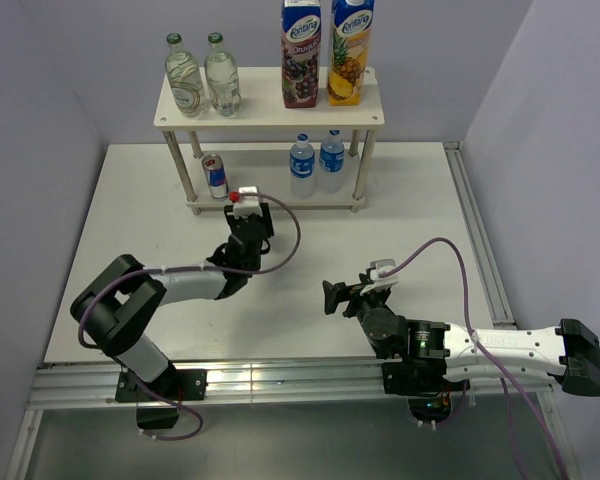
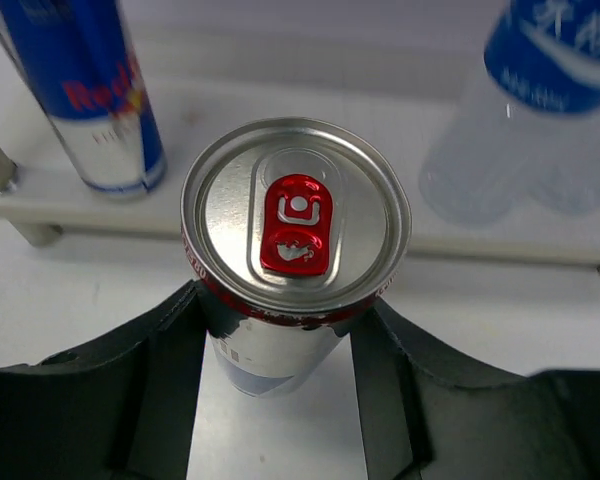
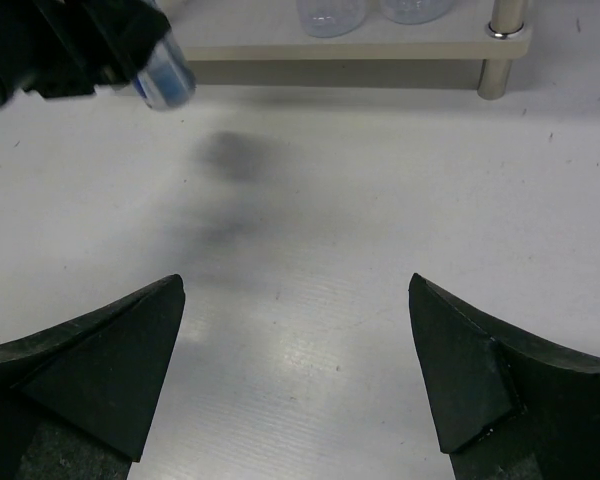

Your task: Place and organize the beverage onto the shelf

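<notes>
My left gripper is shut on a silver-blue can with a red tab, a finger against each side. The can hangs just above the table in front of the shelf; the right wrist view shows its blue bottom with a shadow beneath. A second can stands on the lower board at the left. Two blue-capped water bottles stand on the lower board at the right. Two green-capped glass bottles stand on the top board, left. My right gripper is open over bare table.
Two tall juice cartons stand on the top board at the right. Silver metal posts carry the shelf at its corners. A metal rail runs along the table's right edge and another along the near edge.
</notes>
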Robot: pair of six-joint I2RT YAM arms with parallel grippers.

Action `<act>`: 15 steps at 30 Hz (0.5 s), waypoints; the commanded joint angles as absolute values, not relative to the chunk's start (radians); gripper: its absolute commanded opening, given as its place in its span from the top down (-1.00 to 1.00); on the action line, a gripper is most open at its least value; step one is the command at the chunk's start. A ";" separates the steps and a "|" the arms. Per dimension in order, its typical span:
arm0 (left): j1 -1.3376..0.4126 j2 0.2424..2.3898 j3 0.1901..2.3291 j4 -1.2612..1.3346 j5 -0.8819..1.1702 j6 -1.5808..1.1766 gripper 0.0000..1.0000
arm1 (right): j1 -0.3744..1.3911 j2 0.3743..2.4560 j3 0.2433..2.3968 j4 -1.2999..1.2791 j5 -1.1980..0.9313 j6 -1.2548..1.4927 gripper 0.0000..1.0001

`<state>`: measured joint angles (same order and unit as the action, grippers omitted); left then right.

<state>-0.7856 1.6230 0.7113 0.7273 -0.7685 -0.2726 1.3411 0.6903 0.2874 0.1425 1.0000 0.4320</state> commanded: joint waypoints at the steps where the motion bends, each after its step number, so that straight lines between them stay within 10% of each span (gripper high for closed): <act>1: -0.733 1.537 0.790 0.770 -0.703 -0.196 0.99 | 1.336 0.690 0.301 0.181 1.005 0.425 -1.00; 15: -0.604 1.749 1.001 0.785 -0.653 -0.186 0.99 | 1.336 0.687 0.299 0.184 1.000 0.425 -1.00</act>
<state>-0.6117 1.7294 0.9218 0.6937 -0.6643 -0.2062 1.3411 0.6910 0.2874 0.1478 0.9932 0.4286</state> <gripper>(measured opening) 0.574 0.998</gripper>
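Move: The left hand holds the last can upright, just short of the shelf. The free spot on the lower board lies about 12 cm ahead, 2 cm left and 9 cm below it. The placed can stands about 12 cm ahead and 9 cm left, its middle some 4 cm lower; the nearer water bottle is about 12 cm ahead and 12 cm right, roughly level. From the right hand, that spot is some 26 cm ahead, 27 cm left and 9 cm lower. Forward in a shallow arc, the left hand carries the gripped can about 7 cm towards the free spot beside the placed can, drifting some 3 cm left. It climbs about 5 cm over roughly the first half, then starts sinking, giving back about 2 cm while still going forward. The wrist stays nearly steady and the fingers keep their hold. ##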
